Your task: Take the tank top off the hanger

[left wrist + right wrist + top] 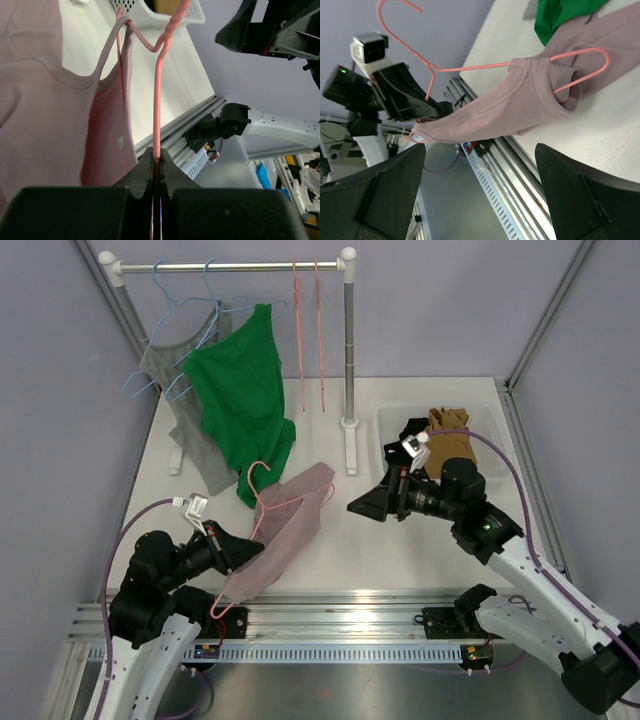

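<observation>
A pale pink tank top (pixel 290 525) hangs on a pink wire hanger (pixel 258 478) and slopes from the table's middle down over the near edge. My left gripper (pixel 232 548) is shut on the hanger's wire (pixel 157 100) near the neck, with the tank top's strap and body (pixel 45 130) to the left of it. My right gripper (pixel 360 506) stands open just right of the tank top, apart from it. In the right wrist view the tank top (pixel 520 102) and hanger (pixel 485 65) lie beyond my right gripper (pixel 480 165), nothing between its fingers.
A clothes rack (pixel 347 350) at the back carries a green tank top (pixel 240 400), a grey one (pixel 185 435), blue hangers and bare pink hangers (pixel 310 330). A white bin (pixel 482 413) with brown and black clothes stands at the right. A metal rail (pixel 340 615) runs along the near edge.
</observation>
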`<state>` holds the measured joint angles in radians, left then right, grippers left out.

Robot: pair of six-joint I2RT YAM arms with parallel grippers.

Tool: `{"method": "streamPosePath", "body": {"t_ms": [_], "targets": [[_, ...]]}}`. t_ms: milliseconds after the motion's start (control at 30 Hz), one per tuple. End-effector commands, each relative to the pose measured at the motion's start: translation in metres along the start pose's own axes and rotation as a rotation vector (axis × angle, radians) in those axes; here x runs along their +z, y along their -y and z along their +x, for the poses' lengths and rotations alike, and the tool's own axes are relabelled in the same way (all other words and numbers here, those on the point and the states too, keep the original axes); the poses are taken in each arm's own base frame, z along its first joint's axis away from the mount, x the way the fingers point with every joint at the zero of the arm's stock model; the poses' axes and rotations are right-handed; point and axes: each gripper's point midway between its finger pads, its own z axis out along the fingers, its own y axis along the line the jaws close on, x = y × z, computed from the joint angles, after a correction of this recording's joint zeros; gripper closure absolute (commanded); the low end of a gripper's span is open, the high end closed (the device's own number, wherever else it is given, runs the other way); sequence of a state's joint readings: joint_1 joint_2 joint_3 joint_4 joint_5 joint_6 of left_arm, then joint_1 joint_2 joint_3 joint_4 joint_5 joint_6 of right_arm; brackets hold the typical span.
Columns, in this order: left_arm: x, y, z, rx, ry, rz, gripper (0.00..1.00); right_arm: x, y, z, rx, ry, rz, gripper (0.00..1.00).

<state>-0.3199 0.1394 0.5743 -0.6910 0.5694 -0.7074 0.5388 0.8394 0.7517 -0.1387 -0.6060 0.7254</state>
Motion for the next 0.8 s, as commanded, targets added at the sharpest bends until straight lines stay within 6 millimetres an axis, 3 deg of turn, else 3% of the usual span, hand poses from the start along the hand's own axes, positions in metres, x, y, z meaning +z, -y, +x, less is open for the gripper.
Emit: {"method": "streamPosePath", "body": {"t_ms": [0,33,67,200,233,400,600,700,733,767], "targets": [[0.002,0.032,-0.014,0.022,0.040,0.163,1.00,0.034,0.022,-0.012,-0.057,0.084,0.124,0.03],[0.005,0.030,-0.014,0.011,0.036,0.158,1.00,0.046,0.032,-0.006,-0.048,0.065,0.155,0.05],[0.008,0.026,-0.013,-0.010,0.028,0.153,1.00,0.056,0.029,0.002,-0.066,0.054,0.157,0.06],[0.017,0.020,-0.012,-0.035,0.012,0.153,1.00,0.090,0.027,0.004,-0.125,0.070,0.187,0.11],[0.018,0.018,-0.012,-0.042,0.010,0.146,1.00,0.098,0.036,0.008,-0.134,0.057,0.225,0.11],[0.020,0.016,-0.011,-0.041,0.005,0.137,1.00,0.116,0.046,-0.002,-0.184,0.084,0.292,0.12],[0.020,0.012,-0.010,-0.043,0.010,0.120,1.00,0.133,0.062,0.001,-0.205,0.059,0.362,0.21],[0.021,0.011,-0.010,-0.044,0.010,0.118,1.00,0.139,0.066,0.003,-0.215,0.042,0.367,0.33],[0.021,0.011,-0.009,-0.041,0.009,0.119,1.00,0.142,0.067,0.007,-0.218,0.030,0.367,0.46],[0.021,0.010,-0.010,-0.038,0.014,0.113,1.00,0.142,0.068,0.006,-0.221,0.028,0.371,0.51]]}}
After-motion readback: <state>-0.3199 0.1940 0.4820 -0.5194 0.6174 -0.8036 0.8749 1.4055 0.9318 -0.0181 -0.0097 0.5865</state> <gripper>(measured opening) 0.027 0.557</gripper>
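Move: The pink tank top's near strap, on the hanger's right arm, lies about 11 cm left, 6 cm ahead and 10 cm below the open right hand. The hanger's hook stands roughly 22 cm left, 11 cm ahead and 6 cm below; the green tank top's hem is some 22 cm left, 16 cm ahead and 18 cm below. From the left hand, which already pinches the hanger, the strap is about 9 cm ahead, 9 cm right, nearly level. Right hand sinks about 10 cm, going left and forward to the strap, fingers half closing; left keeps the hanger. ##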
